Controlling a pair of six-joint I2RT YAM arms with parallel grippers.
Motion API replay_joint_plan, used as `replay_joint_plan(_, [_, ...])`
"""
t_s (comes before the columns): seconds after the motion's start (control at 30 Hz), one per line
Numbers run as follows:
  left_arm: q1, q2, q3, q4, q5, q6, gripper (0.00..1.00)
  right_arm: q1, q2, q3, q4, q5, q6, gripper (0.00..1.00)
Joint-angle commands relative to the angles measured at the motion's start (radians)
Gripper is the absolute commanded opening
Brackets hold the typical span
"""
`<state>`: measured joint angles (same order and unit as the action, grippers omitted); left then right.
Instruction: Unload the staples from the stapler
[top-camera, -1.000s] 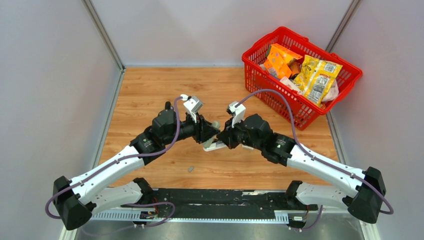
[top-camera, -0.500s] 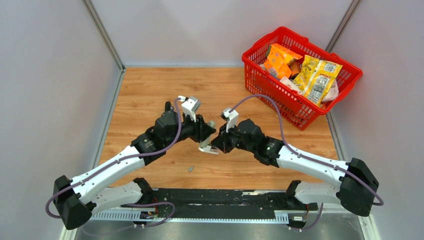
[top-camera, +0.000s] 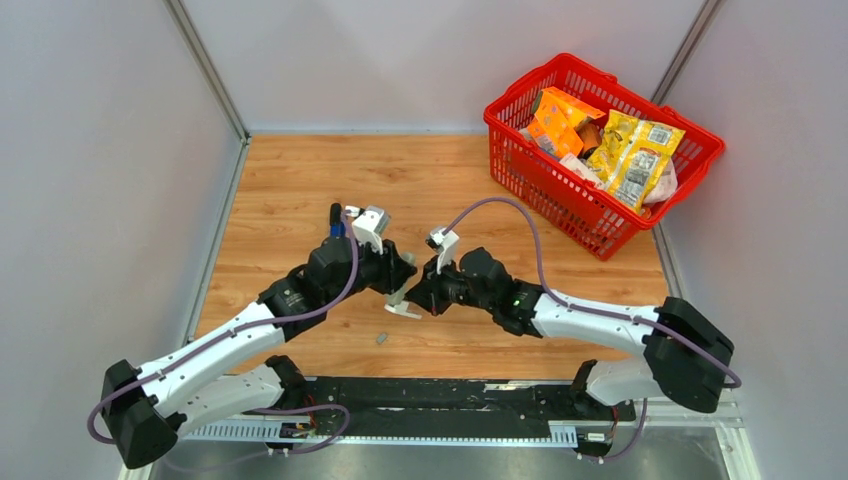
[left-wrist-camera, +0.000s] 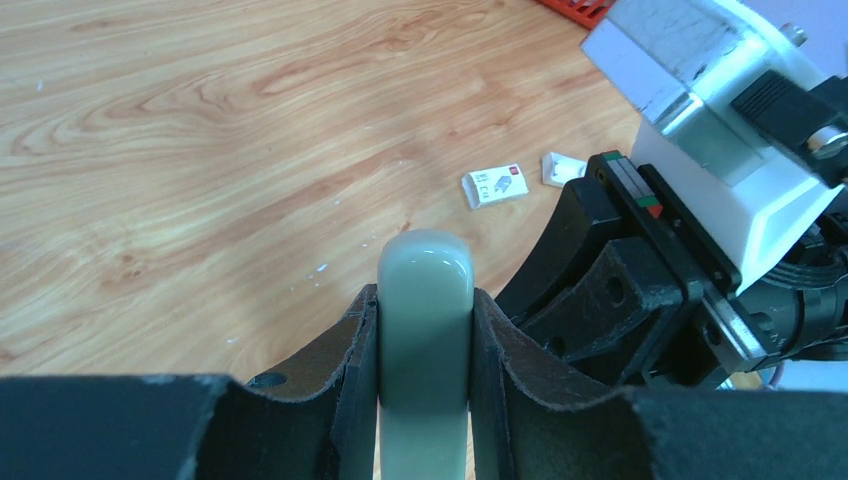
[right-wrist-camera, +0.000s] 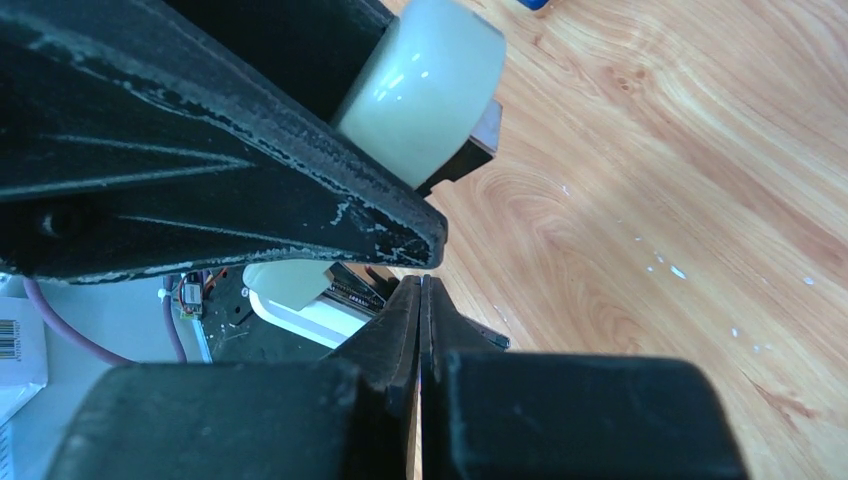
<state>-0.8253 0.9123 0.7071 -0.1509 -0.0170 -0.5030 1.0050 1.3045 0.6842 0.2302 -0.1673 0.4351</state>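
Observation:
The stapler (top-camera: 405, 302) is pale grey-green with a white lower part. My left gripper (top-camera: 399, 280) is shut on it, and its rounded end sticks up between the fingers in the left wrist view (left-wrist-camera: 424, 320). My right gripper (top-camera: 427, 296) meets it from the right with its jaws pressed flat together (right-wrist-camera: 421, 295), just under the stapler body (right-wrist-camera: 420, 90). A thin dark strip (right-wrist-camera: 484, 337) pokes out beside the tips; I cannot tell whether it is held. A tiny grey strip of staples (top-camera: 381, 338) lies on the table in front of the grippers.
A red basket (top-camera: 598, 150) full of packets stands at the back right. Two small white printed boxes (left-wrist-camera: 495, 185) lie on the wood beyond the stapler. Grey walls close in the table on three sides.
Both arms have carried the stapler left and toward the near edge, and lower. The grippers stay together at the stapler. The grey strip on the table has not moved.

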Motion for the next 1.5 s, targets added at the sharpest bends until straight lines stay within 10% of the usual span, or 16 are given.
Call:
replay_joint_plan(0.0, [0.000, -0.044, 0.003, 0.062, -0.077, -0.026, 0.00, 0.035, 0.056, -0.011, 0.112, -0.060, 0.042, 0.00])
replay_joint_plan(1.47, [0.000, -0.046, 0.005, -0.024, -0.284, -0.003, 0.00, 0.121, 0.265, 0.011, 0.408, -0.256, 0.181, 0.00])
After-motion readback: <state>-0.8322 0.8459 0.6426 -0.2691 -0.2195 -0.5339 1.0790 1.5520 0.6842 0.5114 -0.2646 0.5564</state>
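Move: Some 3 cm back and 2 cm to the left of the right hand's closed fingertips, about level with them, is the open stapler base; from the left hand, which grips the green upper part, it hangs about 7 cm back, 1 cm to the left and 6 cm below. On the table, some 14 cm below the right hand, the loose staple strip lies 7 cm back and 7 cm left, the blue stapler 15 cm ahead and 15 cm left. Travelling left together at the open stapler, both hands go about 5 cm and sink some 3 cm; the right also works back about 3 cm, its shut fingertips staying close against the base and seeming to push it along. The left keeps its grip on the green upper part and turns some 10 degrees counter-clockwise, its sideways travel ending before a last dip. ##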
